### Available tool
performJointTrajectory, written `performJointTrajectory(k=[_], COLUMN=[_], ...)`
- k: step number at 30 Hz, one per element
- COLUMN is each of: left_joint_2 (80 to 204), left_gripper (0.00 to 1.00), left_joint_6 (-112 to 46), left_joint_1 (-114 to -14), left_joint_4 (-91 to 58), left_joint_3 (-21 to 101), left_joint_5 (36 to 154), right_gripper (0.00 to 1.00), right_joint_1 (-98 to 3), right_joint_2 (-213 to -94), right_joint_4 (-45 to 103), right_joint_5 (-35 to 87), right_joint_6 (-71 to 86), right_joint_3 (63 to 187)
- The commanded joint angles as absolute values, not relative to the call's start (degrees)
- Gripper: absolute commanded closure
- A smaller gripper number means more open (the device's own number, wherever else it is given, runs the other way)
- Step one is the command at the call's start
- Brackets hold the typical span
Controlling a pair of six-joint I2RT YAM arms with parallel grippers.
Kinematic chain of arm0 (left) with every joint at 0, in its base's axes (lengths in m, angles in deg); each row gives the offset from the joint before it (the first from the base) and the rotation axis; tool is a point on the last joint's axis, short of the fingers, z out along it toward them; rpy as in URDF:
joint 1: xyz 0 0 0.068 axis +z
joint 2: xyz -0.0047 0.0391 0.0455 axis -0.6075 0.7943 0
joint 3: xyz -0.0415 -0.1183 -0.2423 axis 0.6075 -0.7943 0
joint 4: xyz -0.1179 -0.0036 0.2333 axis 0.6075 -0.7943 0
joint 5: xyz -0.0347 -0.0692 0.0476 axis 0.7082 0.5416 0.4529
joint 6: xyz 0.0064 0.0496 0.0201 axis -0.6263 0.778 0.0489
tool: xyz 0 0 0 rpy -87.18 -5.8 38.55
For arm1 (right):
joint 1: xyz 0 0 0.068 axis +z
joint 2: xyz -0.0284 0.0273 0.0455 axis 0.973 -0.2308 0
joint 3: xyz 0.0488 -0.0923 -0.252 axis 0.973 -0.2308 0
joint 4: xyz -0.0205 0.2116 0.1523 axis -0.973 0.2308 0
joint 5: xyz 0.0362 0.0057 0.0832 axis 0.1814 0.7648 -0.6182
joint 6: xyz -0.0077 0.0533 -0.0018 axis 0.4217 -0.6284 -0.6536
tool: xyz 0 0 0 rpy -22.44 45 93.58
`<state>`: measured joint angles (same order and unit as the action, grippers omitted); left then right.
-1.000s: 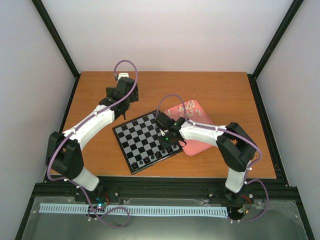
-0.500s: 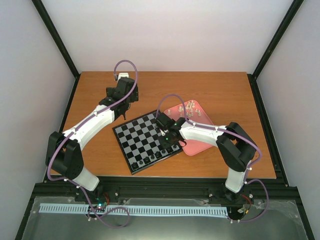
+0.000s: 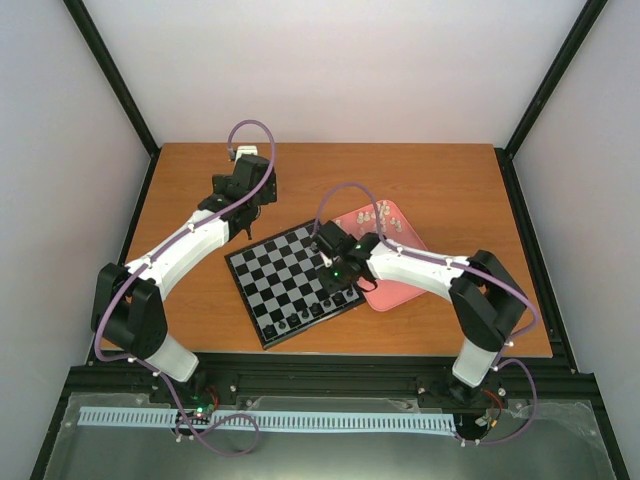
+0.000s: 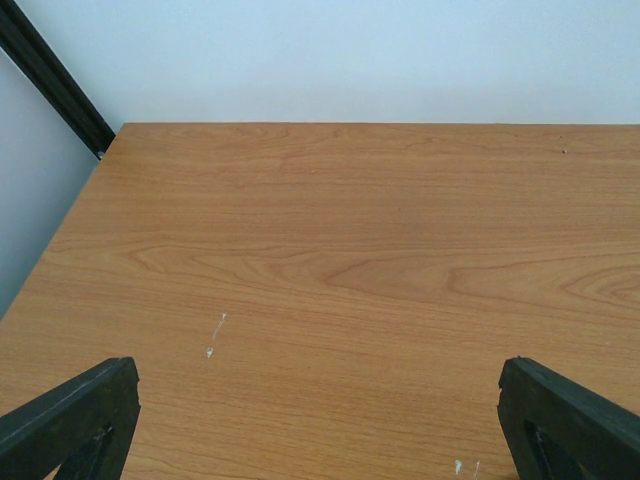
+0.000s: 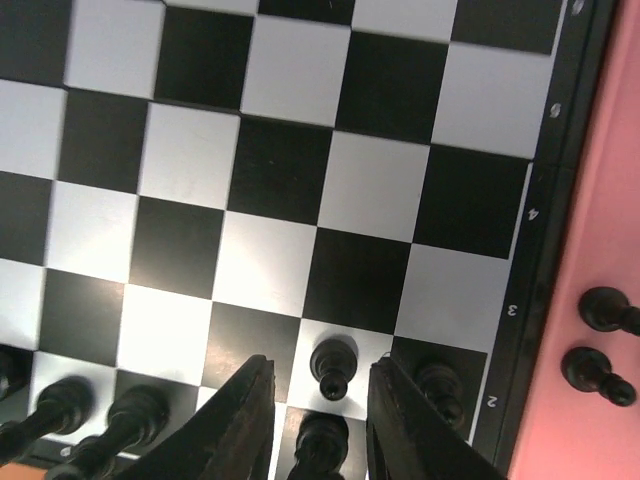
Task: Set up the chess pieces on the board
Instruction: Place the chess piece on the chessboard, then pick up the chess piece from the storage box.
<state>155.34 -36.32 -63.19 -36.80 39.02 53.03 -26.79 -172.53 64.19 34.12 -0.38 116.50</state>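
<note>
The board (image 3: 285,275) lies tilted at mid-table, and black chess pieces (image 3: 300,318) line its near edge. My right gripper (image 3: 337,277) hovers over the board's right corner. In the right wrist view that gripper (image 5: 320,368) is open. A black pawn (image 5: 333,368) stands free on a light square between its fingers (image 5: 250,410), touching neither. More black pieces (image 5: 135,412) stand in the rows beside it on the board (image 5: 290,80). My left gripper (image 3: 243,185) rests beyond the board's far-left corner. In its wrist view the left gripper (image 4: 315,385) is wide open over bare wood.
A pink tray (image 3: 395,285) lies against the board's right side with cream-white pieces (image 3: 375,215) at its far end. Two black pieces (image 5: 603,340) stand on the tray (image 5: 610,150) just past the board's border. Black frame posts edge the table.
My right gripper's fingers have spread apart and let go of the black pawn, which now stands on its square. The right arm's elbow shifted slightly right. The left arm has not moved.
</note>
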Motion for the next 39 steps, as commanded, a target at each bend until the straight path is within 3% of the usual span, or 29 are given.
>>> performJointTrajectory(k=[1,10,17,39], left_joint_2=[154.3,154.2,153.6,155.0], left_gripper=[0.0,0.0,0.0,0.0], left_joint_6=[-35.5,-35.5,-35.5,-35.3], left_joint_1=[-63.7,-63.7,-63.7,-63.7], left_joint_4=[-36.3,-36.3,-36.1,-36.1], left_joint_3=[39.6,39.7,39.3,39.7], left_joint_5=[53.4,53.6,53.6,53.1], right_gripper=[0.73,0.7,0.65,0.71], right_joint_1=[-27.0,-27.4,-36.6,-42.5], right_joint_2=[-168.3,-168.8,-165.0,-173.6], right_joint_4=[63.5,65.2,62.2,58.9], right_joint_5=[34.4,41.0,42.6,39.4], right_joint_6=[-0.3,-1.0,-2.3,-1.2], right_joint_3=[116.3,117.7,112.5,108.4])
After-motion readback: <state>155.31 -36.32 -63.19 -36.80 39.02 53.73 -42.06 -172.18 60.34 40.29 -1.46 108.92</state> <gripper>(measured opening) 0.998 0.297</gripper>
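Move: The black chess piece I go for next is in the pink tray, some 11 cm to my right hand's right, 6 cm ahead and 5 cm lower. Another black piece stands 2 cm beyond it and 1 cm farther right, and a lone one 3 cm beyond it and 1 cm left. The pawn I have just set down is right under this hand, about 3 cm below. From my left hand the target lies about 34 cm right, 12 cm back and 22 cm below. Already clear of the pawn, I lift my right hand another 2.5 cm, then sweep it about 11 cm right and 6 cm forward over the board's edge to the black pieces in the tray, turning it nearly 20 degrees clockwise. There I sink about 6 cm with my fingers still partly open, bringing them down around one piece without closing. ##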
